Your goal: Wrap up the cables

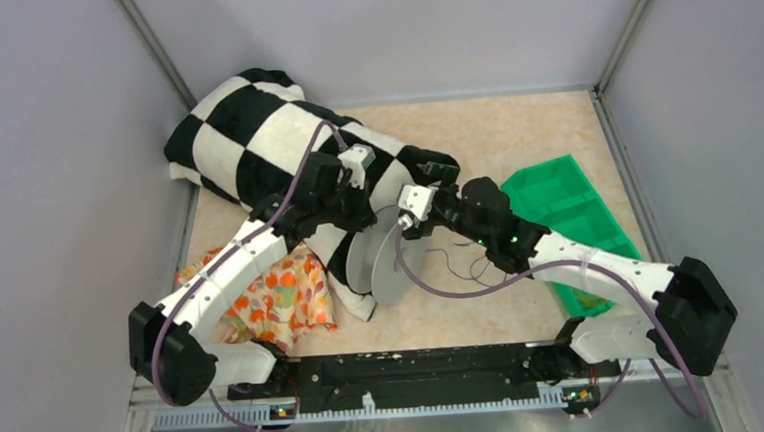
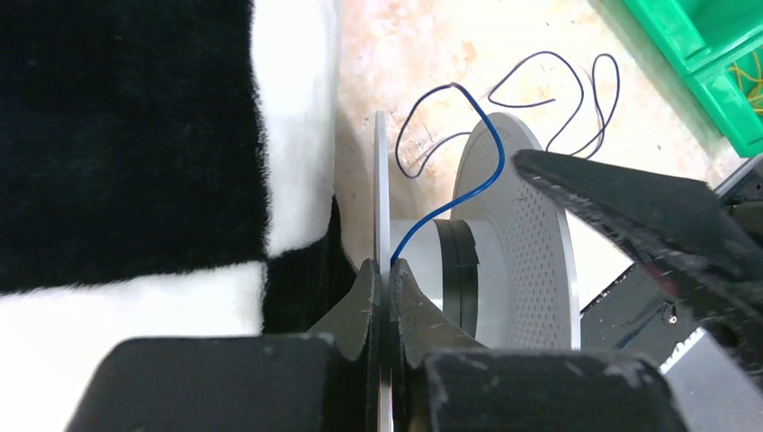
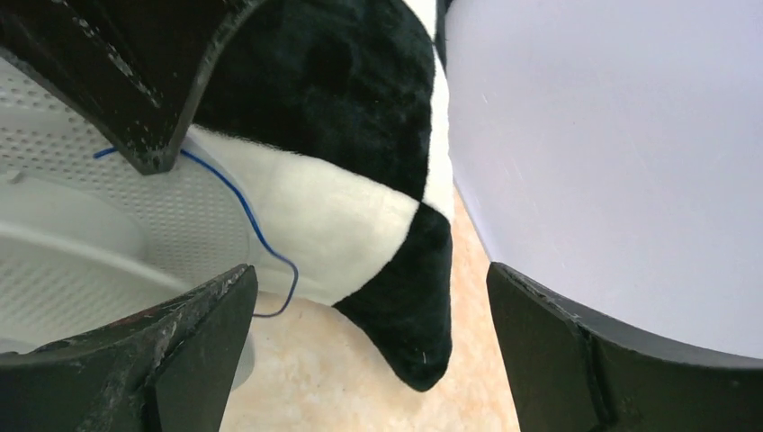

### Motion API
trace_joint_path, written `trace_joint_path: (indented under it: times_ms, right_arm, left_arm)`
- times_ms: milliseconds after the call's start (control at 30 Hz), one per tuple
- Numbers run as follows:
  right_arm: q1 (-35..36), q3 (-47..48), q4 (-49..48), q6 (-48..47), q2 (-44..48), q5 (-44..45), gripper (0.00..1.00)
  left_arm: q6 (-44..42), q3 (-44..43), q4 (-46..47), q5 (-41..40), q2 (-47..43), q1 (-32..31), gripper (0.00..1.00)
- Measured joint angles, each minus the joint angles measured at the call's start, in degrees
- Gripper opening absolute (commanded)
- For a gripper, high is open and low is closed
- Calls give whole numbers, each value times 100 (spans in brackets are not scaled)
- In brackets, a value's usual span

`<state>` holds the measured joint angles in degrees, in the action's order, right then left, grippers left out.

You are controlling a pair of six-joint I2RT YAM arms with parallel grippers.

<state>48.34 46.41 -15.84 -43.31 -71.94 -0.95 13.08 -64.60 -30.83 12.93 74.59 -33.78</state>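
Observation:
A white spool (image 1: 386,264) with two perforated discs stands on edge on the table. My left gripper (image 2: 384,265) is shut on the rim of the spool's thin left disc (image 2: 381,180). The cable (image 2: 490,162), a thin blue-dark wire, rises from under the left fingertips, arcs over the right disc (image 2: 531,243) and trails in loose loops on the table (image 1: 466,261). My right gripper (image 3: 369,279) is open, with nothing between its fingers; one finger (image 2: 630,202) sits against the right disc's rim. The wire (image 3: 256,225) passes just above its left finger (image 3: 202,333).
A black-and-white checkered plush cushion (image 1: 253,134) lies right behind the spool, touching it. An orange floral cloth (image 1: 283,297) lies at the front left. A green bin (image 1: 557,200) holding yellow rubber bands (image 2: 747,76) stands at the right. Grey walls close in three sides.

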Motion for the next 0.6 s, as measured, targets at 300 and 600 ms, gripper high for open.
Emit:
trace_joint_path:
  times_ms: [300,600]
  right_arm:
    - [-629,-162,339,2205,1172,560,99]
    - [-1882,190,1991,4830,1504,1010,95]
  left_arm:
    - [-146,-190,39,-219,-361,79,0]
    - [-138,-1191,-17,-841,-946,81,0]
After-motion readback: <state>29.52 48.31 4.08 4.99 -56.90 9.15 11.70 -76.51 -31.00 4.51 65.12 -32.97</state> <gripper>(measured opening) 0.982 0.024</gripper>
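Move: My shut left fingers hold the spool by its left flange; the spool's middle is about 9 cm below them, 4 nearer and 3 right. The cable's loose run is some 21 cm right, 7 nearer and 19 below. From my open right hand that run lies about 12 cm right, 10 nearer and 23 below; the spool is 6 left, 7 nearer and 13 below, the black pillow corner 14 ahead, 5 right and 18 below, the green tray 37 right, 4 nearer and 22 below. I hoist the spool with my left hand, slowly at first, then faster, about 14 cm up, keeping flange and cable end pinched while the fingers tip up some 20 degrees. My right hand, still wide open, swings about 15 cm right, away from the spool and towards the tray, arching up about 5 cm and then sinking 3, as it turns clockwise and its fingers tip down. ##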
